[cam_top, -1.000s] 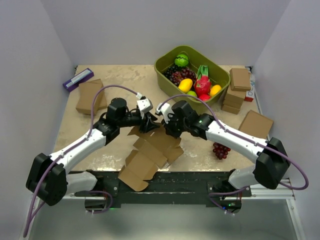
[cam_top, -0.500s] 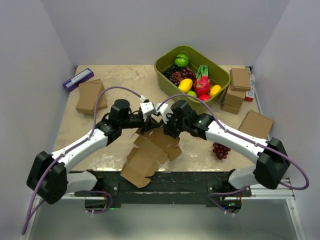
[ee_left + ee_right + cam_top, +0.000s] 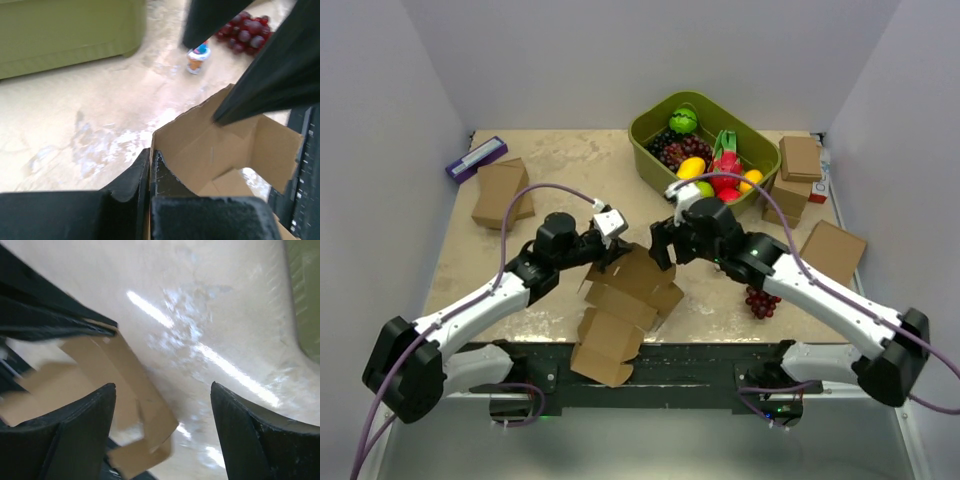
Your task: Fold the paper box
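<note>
The paper box (image 3: 623, 300) is a brown die-cut piece, half-folded, slanting from mid-table down over the near edge. My left gripper (image 3: 616, 244) is shut on its upper edge; in the left wrist view the left gripper (image 3: 151, 156) pinches the cardboard wall of the paper box (image 3: 220, 142). My right gripper (image 3: 664, 246) stands open just right of that edge, apart from it. In the right wrist view the right gripper (image 3: 162, 392) is spread wide over the table, with a flap of the paper box (image 3: 127, 377) near its left finger.
A green bin (image 3: 645, 155) of fruit stands at the back. Stacked brown boxes (image 3: 798, 160) and a flat brown box (image 3: 831, 248) lie on the right, a bunch of grapes (image 3: 760, 300) nearer. Another brown box (image 3: 500, 192) and a purple item (image 3: 475, 158) sit back left.
My right gripper has opened, let go of the paper box and drawn back to the right. My left gripper has shut on the box's upper edge, and the box has shifted toward the near edge.
</note>
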Motion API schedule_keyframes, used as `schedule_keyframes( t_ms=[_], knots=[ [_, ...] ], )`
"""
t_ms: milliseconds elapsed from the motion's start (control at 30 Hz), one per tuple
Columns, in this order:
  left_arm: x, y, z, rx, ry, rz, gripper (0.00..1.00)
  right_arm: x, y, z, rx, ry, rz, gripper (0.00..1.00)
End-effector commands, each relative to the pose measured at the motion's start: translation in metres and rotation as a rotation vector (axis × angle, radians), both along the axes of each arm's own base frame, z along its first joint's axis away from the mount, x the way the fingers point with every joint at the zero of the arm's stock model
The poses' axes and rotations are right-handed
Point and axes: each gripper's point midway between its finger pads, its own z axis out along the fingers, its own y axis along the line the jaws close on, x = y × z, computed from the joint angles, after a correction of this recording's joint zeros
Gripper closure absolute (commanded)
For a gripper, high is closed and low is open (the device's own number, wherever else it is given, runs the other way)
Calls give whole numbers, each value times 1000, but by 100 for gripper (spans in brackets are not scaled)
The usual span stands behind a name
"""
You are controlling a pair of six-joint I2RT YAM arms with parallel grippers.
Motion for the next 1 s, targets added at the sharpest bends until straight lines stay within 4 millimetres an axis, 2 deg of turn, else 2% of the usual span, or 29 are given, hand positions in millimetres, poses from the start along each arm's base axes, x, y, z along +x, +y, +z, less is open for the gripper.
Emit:
schedule_keyframes(
  t_ms=[0, 33, 67, 100, 133, 167, 233, 267, 433, 500, 600, 700, 767, 967],
  knots=[
    [22, 11, 32, -85, -122, 151, 100, -7, -4, 62, 435, 96, -316, 20],
    [24, 15, 31, -90, -124, 179, 100, -17, 5, 96, 621, 85, -263, 20],
    [25, 17, 35, -104, -135, 195, 100, -24, 12, 106, 763, 153, -271, 20],
    [26, 17, 42, -131, -148, 208, 100, -30, 15, 84, 820, 217, -281, 20],
    [29, 21, 41, -134, -151, 236, 100, -29, 21, 108, 976, 211, -251, 21],
    [29, 22, 46, -147, -168, 245, 100, -33, 25, 109, 1077, 303, -274, 21],
    [31, 26, 48, -175, -166, 282, 100, -31, 31, 101, 1153, 379, -296, 22],
    [32, 27, 49, -176, -172, 290, 100, -27, 37, 89, 1131, 406, -316, 22],
    [38, 27, 50, -173, -194, 307, 100, -22, 62, 101, 1166, 484, -305, 22],
    [41, 27, 50, -177, -197, 313, 100, -18, 67, 93, 1167, 517, -339, 21],
    [45, 30, 49, -174, -198, 337, 100, -7, 64, 75, 1200, 565, -451, 21],
    [45, 32, 50, -181, -201, 354, 100, 2, 63, 70, 1255, 600, -516, 21],
    [44, 33, 52, -191, -208, 354, 100, 15, 62, 61, 1250, 585, -593, 21],
    [41, 33, 58, -210, -222, 342, 100, 38, 51, 24, 1285, 583, -797, 23]
  ],
)
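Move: The left gripper already pinches the rim of the paper box's raised head panel, whose middle lies about 6 cm to its right, 4 back and 5 below. From the open, empty right gripper the head panel is about 5 cm to the left, 4 back and 6 lower. The green tub sits some 25 cm ahead of the right gripper and 11 to its right, and the toy cup about 15 to its right and level fore and aft, both well below. Raise the open right gripper about 8 cm and slightly back, then take it left and down to the box's head panel, easing forward at the end; roll it some 80 degrees about its fingers, left side rising, and level the fingers out. Meanwhile keep the left pinch on the rim and carry it forward, left and up, swinging it counter-clockwise. ##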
